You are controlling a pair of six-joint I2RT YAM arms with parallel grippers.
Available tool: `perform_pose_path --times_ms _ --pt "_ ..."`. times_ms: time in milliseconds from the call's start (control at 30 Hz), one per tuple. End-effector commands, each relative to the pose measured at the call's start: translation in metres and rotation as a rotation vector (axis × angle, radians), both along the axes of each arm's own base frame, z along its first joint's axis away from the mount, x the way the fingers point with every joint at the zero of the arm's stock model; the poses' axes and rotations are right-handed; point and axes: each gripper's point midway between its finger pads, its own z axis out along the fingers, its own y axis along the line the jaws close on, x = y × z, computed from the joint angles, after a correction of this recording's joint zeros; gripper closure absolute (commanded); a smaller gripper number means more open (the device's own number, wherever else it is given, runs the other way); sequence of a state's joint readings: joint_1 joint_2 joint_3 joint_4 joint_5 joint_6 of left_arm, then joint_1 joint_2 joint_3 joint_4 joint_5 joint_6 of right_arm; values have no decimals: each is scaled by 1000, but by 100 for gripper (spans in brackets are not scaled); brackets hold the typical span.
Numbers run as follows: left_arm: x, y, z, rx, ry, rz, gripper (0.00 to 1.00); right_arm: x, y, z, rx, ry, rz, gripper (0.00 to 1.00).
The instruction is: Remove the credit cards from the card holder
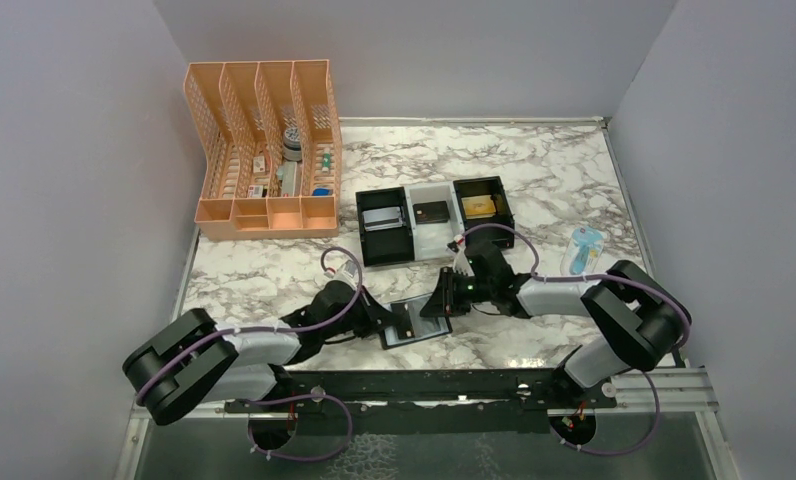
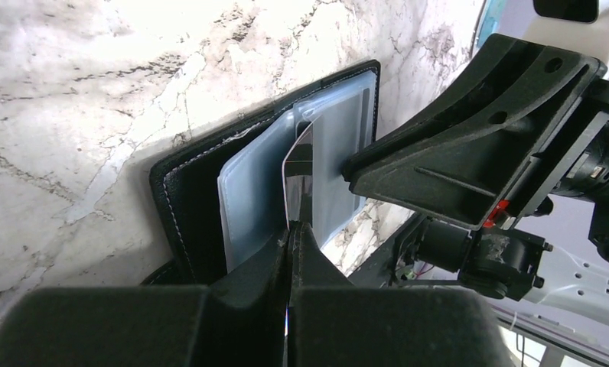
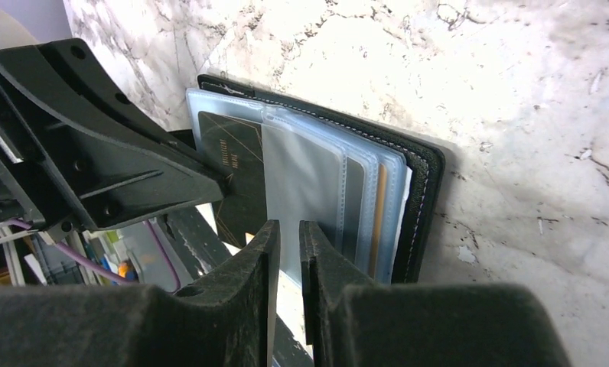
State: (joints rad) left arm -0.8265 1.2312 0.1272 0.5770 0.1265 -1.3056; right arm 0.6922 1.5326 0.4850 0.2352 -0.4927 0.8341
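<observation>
The card holder (image 1: 414,322) lies open on the marble between my two grippers, black with blue-grey clear sleeves (image 3: 363,199). A dark credit card (image 3: 232,164) with gold lines sticks out of a sleeve; in the left wrist view this credit card (image 2: 297,172) shows edge-on. My left gripper (image 2: 292,225) is shut on its end. My right gripper (image 3: 288,224) comes in from the other side, its jaws nearly together on a clear sleeve (image 3: 301,180). More card edges show in the sleeves behind. In the top view the left gripper (image 1: 386,318) and right gripper (image 1: 442,300) flank the holder.
A peach mesh organiser (image 1: 264,150) stands at the back left. Two black trays (image 1: 384,225) (image 1: 484,200) and a white tray (image 1: 431,213) sit just behind the holder. A blue-white item (image 1: 584,248) lies to the right. The arms' rail (image 1: 454,385) runs along the near edge.
</observation>
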Motion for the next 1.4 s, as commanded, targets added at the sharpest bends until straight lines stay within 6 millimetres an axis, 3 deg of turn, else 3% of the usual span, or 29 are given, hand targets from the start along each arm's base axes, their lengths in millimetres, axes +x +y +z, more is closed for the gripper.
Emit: perform_pose_path --times_ms 0,167,333,467,600,800,867,1033,1233,1300,1367 --pt "-5 17 -17 146 26 -16 100 -2 -28 -30 -159 12 -65 82" --pt "0 30 -10 252 0 -24 100 4 -17 3 -68 -65 -33 77" --pt "0 27 5 216 -32 -38 100 11 -8 48 25 -193 -8 58" --pt "0 28 14 227 -54 -56 100 21 -11 73 42 -276 -45 48" --pt "2 29 23 244 -72 -64 100 26 -11 86 45 -315 -50 45" --pt "11 17 60 162 -176 -78 100 31 -15 97 91 -395 -97 37" --pt "13 15 71 137 -211 -81 100 38 -24 89 52 -388 -174 25" --pt "19 11 92 68 -308 -64 100 43 -41 72 -50 -375 -220 22" --pt "22 4 112 -8 -380 -78 100 39 -50 99 272 -318 -151 22" --pt "24 1 121 -44 -392 -72 100 39 -52 107 302 -352 -107 22" --pt "25 -6 141 -121 -415 -71 100 37 -48 116 313 -386 -42 23"
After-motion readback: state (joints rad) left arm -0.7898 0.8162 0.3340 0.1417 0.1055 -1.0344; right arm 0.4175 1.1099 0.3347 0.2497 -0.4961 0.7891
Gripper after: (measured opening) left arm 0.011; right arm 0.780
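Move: The left fingers already pinch the dark card by its left long edge, the card's middle about 3 cm to their right and level with them. The open card holder's middle is about 5 cm right, 1 cm back and 2 cm below them; the black-and-white tray is some 22 cm ahead and 9 cm right. From the right hand the card lies about 7 cm left and 2 cm back, the holder 4 cm left, 2 cm back and 1 cm below. Keeping its pinch on the dark card, the left hand first draws it about 2 cm to the left and slightly up, away from the clear sleeve with a small roll, then lifts almost straight up to roughly 10 cm above its start while the fingers tip upward some 20 degrees. The right hand comes off the holder's right-hand sleeve, rises about 8 cm with its fingers spreading from nearly shut to wide, then swings forward and to the right, clear of the holder. ##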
